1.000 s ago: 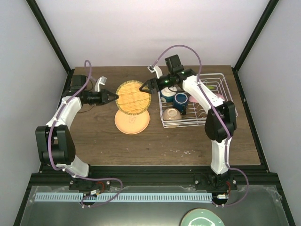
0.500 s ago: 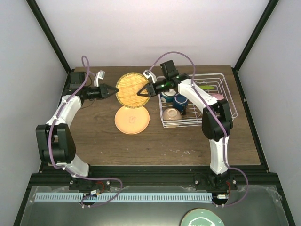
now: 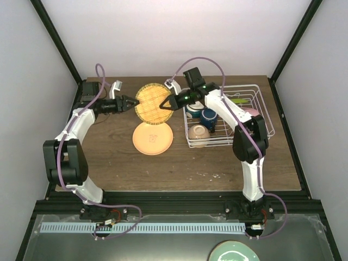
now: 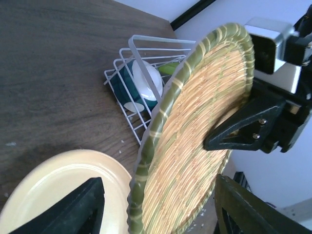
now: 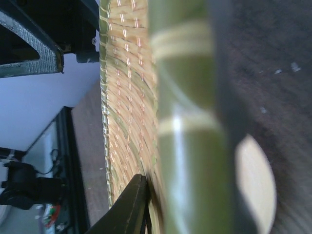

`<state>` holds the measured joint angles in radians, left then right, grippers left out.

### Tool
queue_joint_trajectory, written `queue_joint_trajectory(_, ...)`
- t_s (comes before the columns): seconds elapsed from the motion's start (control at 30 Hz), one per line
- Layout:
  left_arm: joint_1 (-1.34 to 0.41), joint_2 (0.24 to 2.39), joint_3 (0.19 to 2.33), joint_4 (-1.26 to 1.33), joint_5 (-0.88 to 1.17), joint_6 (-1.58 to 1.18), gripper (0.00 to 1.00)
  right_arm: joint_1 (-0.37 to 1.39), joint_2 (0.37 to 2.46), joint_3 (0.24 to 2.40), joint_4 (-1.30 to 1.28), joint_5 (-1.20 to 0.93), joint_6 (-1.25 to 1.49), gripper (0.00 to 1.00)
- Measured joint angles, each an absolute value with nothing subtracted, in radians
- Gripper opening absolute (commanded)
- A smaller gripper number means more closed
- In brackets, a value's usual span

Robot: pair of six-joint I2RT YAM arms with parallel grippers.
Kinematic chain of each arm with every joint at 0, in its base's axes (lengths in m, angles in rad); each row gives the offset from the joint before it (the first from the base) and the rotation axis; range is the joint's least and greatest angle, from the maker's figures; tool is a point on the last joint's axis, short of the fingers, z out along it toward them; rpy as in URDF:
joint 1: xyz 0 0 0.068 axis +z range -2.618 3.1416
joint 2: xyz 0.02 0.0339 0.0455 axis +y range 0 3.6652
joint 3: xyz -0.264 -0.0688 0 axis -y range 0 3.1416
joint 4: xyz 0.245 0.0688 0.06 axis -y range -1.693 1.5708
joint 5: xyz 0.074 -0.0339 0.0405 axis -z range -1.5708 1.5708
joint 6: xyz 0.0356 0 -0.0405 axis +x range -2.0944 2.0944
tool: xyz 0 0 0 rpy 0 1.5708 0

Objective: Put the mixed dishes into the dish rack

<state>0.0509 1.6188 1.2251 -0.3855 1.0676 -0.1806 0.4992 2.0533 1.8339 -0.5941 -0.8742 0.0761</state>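
Observation:
The woven-pattern yellow plate [image 3: 150,101] stands tilted on edge above the table, left of the dish rack [image 3: 260,97]. My right gripper [image 3: 165,104] is shut on its right rim; one black finger [image 4: 242,127] presses on the woven face [image 5: 129,97]. My left gripper [image 3: 129,103] is open at the plate's left rim, its fingers [image 4: 83,207] standing apart on either side without touching. Below it the peach-tan plate [image 3: 153,138] lies flat on the table. Inside the rack are a cream bowl, a dark teal-blue bowl with a white inside, the dark blue mug [image 3: 209,115] and a pink plate [image 3: 252,111].
The rack's white wire corner [image 4: 130,45] shows behind the plate, with a bowl [image 4: 146,80] and something lime green [image 4: 168,68] inside. A pale teal plate [image 3: 234,252] lies off the table at the near edge. Black frame posts [image 3: 57,41] flank the back corners.
My right gripper has closed on the woven plate's right rim. My left gripper has opened and let go of the left rim. The plate has shifted slightly toward the back.

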Motion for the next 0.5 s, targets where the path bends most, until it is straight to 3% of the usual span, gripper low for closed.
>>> queue_joint_trajectory(0.17,0.067,1.651,1.305,-0.363,1.055,-0.236,0.87,0.501,2.05,1.947,-0.705,-0.698,-0.017,0.01)
queue_joint_trajectory(0.5,0.166,1.74,1.378,-0.245,1.042,-0.381,0.88,0.478,1.76,1.836,-0.81,-0.22,-0.204,0.01)
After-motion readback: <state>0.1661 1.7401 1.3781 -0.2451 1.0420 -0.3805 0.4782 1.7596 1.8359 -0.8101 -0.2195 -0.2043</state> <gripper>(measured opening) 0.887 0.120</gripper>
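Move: The right hand still pinches the woven plate by its right rim; the dish rack's middle lies about 26 cm to its right, 3 cm nearer the base and 14 cm below. In the rack, the blue mug sits some 17 cm right and 4 back, the beige bowl about 13 right and 11 back. The left hand has that plate's middle about 7 cm right, level; the peach plate lies 14 cm back, 6 right and 20 below. Keeping its pinch on the woven plate's rim, the right hand takes it away from the left hand, heading right towards the dish rack about 11 cm while rising some 7 cm, the fingers swinging forward and steeper down by about 40 degrees. The left fingers, already half open around the opposite rim, spread wide as that hand backs clear, forward and left. ##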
